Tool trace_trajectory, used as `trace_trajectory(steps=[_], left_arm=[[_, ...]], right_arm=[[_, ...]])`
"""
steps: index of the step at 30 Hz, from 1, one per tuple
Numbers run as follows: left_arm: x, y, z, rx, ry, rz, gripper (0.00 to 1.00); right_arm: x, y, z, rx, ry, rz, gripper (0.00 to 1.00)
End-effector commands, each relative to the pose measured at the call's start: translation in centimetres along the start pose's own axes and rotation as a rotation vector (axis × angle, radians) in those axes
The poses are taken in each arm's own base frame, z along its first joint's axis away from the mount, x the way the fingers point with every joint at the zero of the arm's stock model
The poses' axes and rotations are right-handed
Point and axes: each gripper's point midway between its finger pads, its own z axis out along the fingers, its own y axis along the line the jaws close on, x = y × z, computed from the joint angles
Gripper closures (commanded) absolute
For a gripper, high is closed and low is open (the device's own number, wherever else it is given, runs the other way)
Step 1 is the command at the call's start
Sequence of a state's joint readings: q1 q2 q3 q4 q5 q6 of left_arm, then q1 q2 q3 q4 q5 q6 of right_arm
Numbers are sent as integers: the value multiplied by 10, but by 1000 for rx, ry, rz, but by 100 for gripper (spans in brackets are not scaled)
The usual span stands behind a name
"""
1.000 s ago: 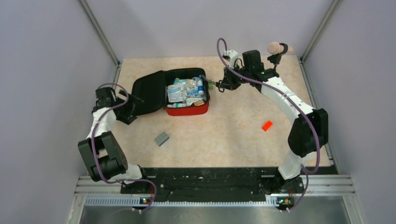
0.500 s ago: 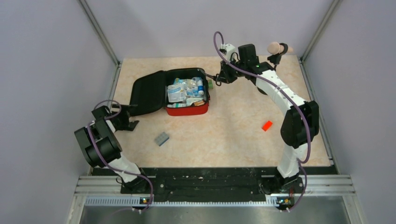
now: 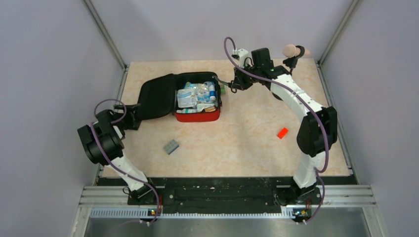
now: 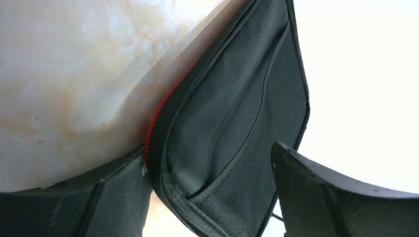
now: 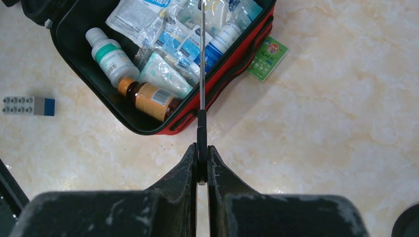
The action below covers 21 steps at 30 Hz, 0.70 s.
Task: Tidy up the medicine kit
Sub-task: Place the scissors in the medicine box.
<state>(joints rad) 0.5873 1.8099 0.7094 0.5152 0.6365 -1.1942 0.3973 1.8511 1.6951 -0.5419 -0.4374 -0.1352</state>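
Observation:
The medicine kit (image 3: 197, 117) lies open in the far middle of the table, red base full of sachets, a white bottle (image 5: 109, 57) and an amber bottle (image 5: 148, 98). Its black-lined lid (image 3: 157, 97) is folded out to the left. My left gripper (image 3: 132, 120) is open at the lid's near-left corner. In the left wrist view the lid's edge (image 4: 237, 98) stands between the spread fingers, close against the left finger (image 4: 123, 187). My right gripper (image 5: 201, 158) is shut on a thin metal tool with a black handle (image 5: 202, 74), which reaches over the kit's right side.
A green card (image 5: 267, 58) lies on the table against the kit's right wall. A grey and blue brick (image 3: 171, 146) sits near the middle front. A small orange-red block (image 3: 282, 133) lies to the right. A pink knob (image 3: 291, 50) stands at the back right corner.
The left arm has folded back toward the left wall and its gripper now sits at the lid's near-left corner, jaws slightly narrower. The right gripper has stayed nearly in place with the tool.

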Motion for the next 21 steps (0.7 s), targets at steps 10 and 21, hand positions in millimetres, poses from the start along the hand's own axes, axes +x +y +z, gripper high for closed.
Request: trace_trajectory(steps=[10, 21], left_arm=[[-5, -92, -20, 254, -31, 324, 27], [22, -148, -50, 374, -30, 679, 49]], right_arm=[[-22, 12, -14, -16, -70, -48, 100], [-24, 21, -8, -69, -86, -11, 100]])
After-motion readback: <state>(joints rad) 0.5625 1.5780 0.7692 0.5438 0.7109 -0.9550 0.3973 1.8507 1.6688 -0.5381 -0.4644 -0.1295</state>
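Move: The left hand has its open fingers around the medicine box lid's outer near corner. The lid's middle is about 12 cm ahead and 10 cm right, at about its height; the box's middle is some 13 cm ahead and 31 cm right, and the grey toy block 14 cm back and 20 cm right. From the right hand, holding the scissors, the box is about 10 cm ahead, 22 cm left and 14 cm below, the green packet 12 cm ahead, 8 cm left. The left hand rises some 11 cm, tipping up, its fingers closing partway around the lid's outer edge. ##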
